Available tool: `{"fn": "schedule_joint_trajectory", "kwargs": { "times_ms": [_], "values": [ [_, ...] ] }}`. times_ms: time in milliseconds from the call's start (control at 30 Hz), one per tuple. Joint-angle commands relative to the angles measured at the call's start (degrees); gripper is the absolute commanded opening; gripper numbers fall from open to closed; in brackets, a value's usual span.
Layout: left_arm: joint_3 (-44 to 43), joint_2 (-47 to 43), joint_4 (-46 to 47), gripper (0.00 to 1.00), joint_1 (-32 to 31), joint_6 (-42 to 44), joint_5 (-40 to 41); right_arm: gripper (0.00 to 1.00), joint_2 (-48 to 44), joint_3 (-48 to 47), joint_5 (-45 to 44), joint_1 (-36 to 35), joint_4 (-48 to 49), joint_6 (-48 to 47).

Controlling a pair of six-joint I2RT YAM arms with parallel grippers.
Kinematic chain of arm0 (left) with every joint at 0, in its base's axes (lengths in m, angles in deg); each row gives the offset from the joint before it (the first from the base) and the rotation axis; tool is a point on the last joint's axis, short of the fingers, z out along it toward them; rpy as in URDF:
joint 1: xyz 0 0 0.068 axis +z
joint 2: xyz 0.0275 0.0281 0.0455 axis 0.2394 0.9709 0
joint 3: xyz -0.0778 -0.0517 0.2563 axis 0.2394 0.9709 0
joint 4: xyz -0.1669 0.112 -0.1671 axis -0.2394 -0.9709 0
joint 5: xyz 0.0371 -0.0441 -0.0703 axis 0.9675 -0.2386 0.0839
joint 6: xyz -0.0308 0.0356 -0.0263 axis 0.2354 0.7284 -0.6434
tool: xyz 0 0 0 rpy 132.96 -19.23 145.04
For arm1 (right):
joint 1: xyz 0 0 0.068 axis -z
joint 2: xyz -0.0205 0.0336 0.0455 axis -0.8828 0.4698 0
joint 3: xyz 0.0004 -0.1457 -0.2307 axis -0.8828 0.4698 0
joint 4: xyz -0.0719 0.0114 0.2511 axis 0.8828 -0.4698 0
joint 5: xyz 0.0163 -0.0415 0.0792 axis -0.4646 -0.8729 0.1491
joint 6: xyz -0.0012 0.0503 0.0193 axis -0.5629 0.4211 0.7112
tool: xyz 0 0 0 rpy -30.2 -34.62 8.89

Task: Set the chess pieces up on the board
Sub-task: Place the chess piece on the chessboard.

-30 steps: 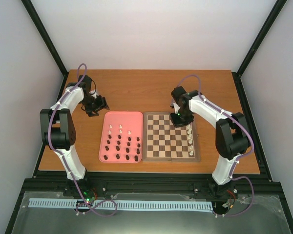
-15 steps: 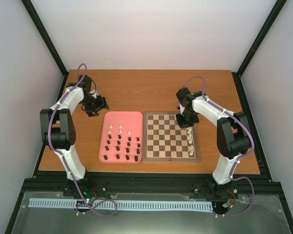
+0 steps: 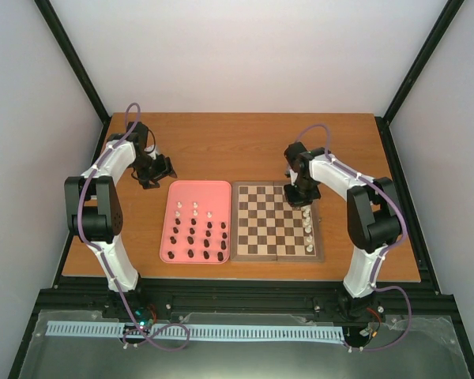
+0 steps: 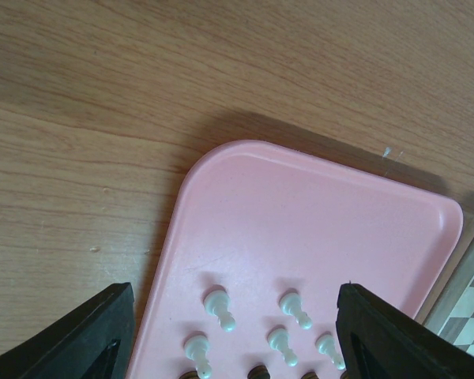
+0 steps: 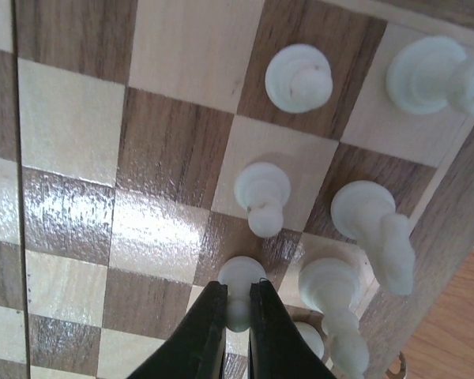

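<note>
The wooden chessboard lies at mid table, with several white pieces standing along its right side. My right gripper is shut on the head of a white pawn whose base stands on a dark square, next to other white pieces. In the top view that gripper hangs over the board's far right corner. My left gripper is open above the far left corner of the pink tray, near several white pawns. Dark and white pieces stand in the tray.
The pink tray lies directly left of the board, touching it. Bare wooden table stretches behind both. Black frame posts stand at the back corners, and the arm bases sit on the rail at the near edge.
My right gripper has moved right along the board's far edge toward its right column, carrying the white pawn. The left arm has stayed still.
</note>
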Motion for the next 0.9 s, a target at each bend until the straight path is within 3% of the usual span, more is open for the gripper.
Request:
{"fn": "schedule_joint_trajectory", "kwargs": {
  "times_ms": [0, 200, 567, 867],
  "values": [
    [-0.75, -0.31, -0.34, 0.79, -0.20, 1.07, -0.02, 0.05, 1.07, -1.49, 0.27, 0.47, 0.72, -0.49],
    [-0.65, -0.33, -0.34, 0.79, -0.17, 1.12, 0.02, 0.08, 1.39, -1.69, 0.35, 0.49, 0.55, -0.49],
    [-0.58, -0.61, -0.33, 0.79, -0.20, 1.16, 0.11, 0.23, -1.13, -2.52, 2.02, 0.47, 0.14, -0.76],
    [-0.43, -1.03, -0.27, 0.79, -0.19, 1.05, 0.04, 0.36, -5.94, -9.55, 2.23, -3.16, -4.20, 0.24]
  ]
}}
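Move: The right hand holds the white pawn at its square, third from the far edge in the second file from the right, directly beneath the fingers, some 2 cm down. Pawns stand about 3 and 6 cm straight ahead of the hand; the bishop is 3 cm to its right and level, the knight 3 cm right and 3 ahead. From the idle left hand that square lies about 42 cm right, 8 cm back and lower. Right fingers open about a third, letting go of the pawn, then rise about 3 cm, drifting left and forward. ##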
